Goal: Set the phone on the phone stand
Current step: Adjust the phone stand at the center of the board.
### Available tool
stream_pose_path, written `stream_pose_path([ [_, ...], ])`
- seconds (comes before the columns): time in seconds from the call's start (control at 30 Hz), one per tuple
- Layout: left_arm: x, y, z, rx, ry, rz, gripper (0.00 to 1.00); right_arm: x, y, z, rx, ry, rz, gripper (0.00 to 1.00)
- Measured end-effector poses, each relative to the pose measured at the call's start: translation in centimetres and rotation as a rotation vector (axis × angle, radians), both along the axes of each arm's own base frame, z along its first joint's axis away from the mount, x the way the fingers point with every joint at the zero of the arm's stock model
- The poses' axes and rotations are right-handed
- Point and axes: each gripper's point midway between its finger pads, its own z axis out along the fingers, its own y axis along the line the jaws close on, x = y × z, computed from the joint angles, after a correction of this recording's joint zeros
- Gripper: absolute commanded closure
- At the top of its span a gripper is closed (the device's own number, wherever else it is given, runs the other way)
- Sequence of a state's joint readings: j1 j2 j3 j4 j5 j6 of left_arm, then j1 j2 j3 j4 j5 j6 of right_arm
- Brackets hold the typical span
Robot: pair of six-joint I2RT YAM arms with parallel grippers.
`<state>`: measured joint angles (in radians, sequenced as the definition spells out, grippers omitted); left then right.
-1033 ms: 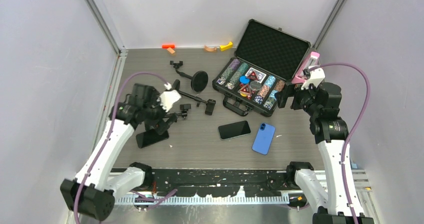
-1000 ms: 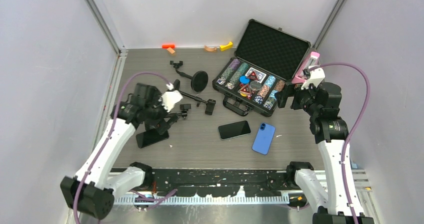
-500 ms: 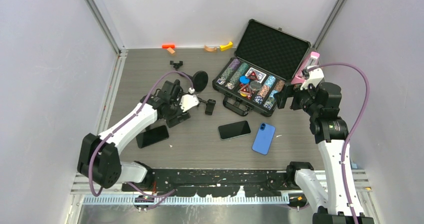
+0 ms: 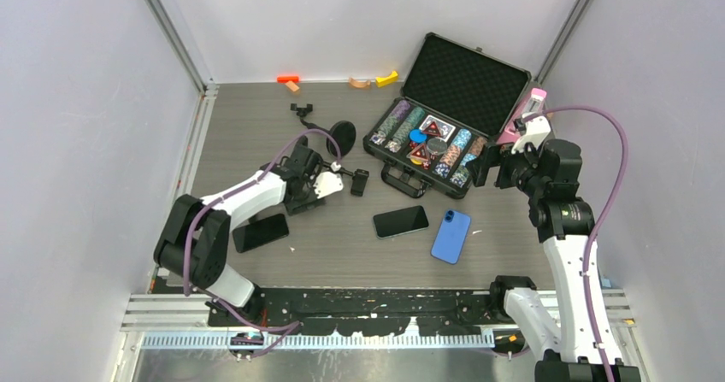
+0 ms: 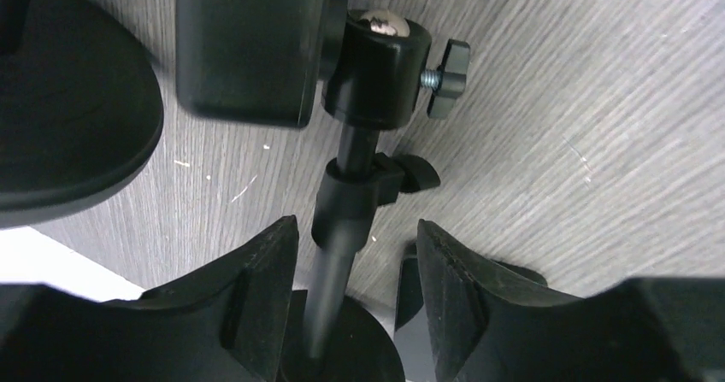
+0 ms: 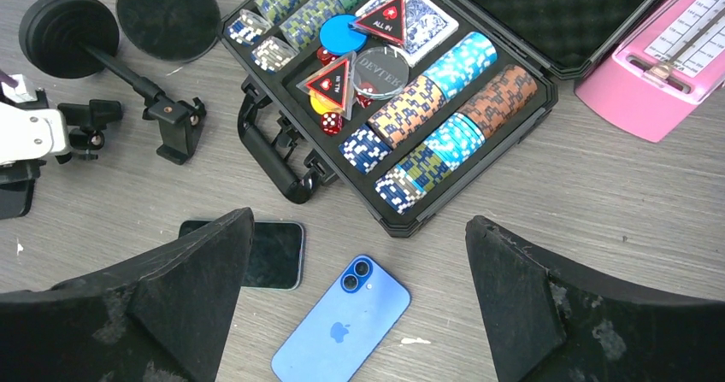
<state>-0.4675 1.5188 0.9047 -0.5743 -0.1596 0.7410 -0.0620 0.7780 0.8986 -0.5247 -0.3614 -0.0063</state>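
The black phone stand lies on its side on the table, with its clamp head, ball joint and thin rod. My left gripper straddles that rod, jaws half closed, and a gap still shows on the right side. From above, the left gripper sits low over the stand. A blue phone lies back-up beside a black phone. Another black phone lies left. My right gripper hangs wide open above the blue phone, holding nothing.
An open poker-chip case stands at the back right, with a pink box beside it. A second round stand base lies just behind my left gripper. Small orange and yellow pieces sit along the back wall.
My left arm swung right from above the left black phone to the stand, dropped low, and its jaws narrowed around the rod. The right arm stayed still.
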Motion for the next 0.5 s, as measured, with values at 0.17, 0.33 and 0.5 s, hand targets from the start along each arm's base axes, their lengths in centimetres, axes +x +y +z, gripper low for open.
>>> stream_pose_path([
  [0.17, 0.6, 0.2, -1.5, 0.023, -0.007, 0.004, 0.59, 0.0, 0.1, -0.4, 0.003, 0.016, 0.005, 0.0],
  [0.33, 1.2, 0.6, -2.2, 0.057, -0.031, -0.009, 0.81, 0.0, 0.2, -0.3, 0.006, 0.016, 0.011, 0.0],
  [0.5, 1.6, 0.5, -1.8, 0.05, -0.062, -0.004, 0.94, -0.1, 0.3, -0.3, 0.008, 0.016, 0.016, 0.0],
])
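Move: My left hand hangs just above the rod of the nearest phone stand, whose collar is about 2 cm ahead and 2 cm below. That stand's phone holder is some 5 cm ahead and 6 cm right. The round base of the next stand is about 12 cm ahead and 1 cm right, and the black phone is 9 cm left and 8 cm back. From my right hand the rod is about 50 cm left, 4 cm ahead, 23 cm below. I sink my left hand about 2 cm onto the stand's rod while easing it forward about 1.5 cm, fingers still pointing steeply down. As I go I close the half-open fingers, and they pinch the rod at its collar, just beyond the clamp lever. The grip firms and the hand settles there, lifting only slightly off its lowest point. ##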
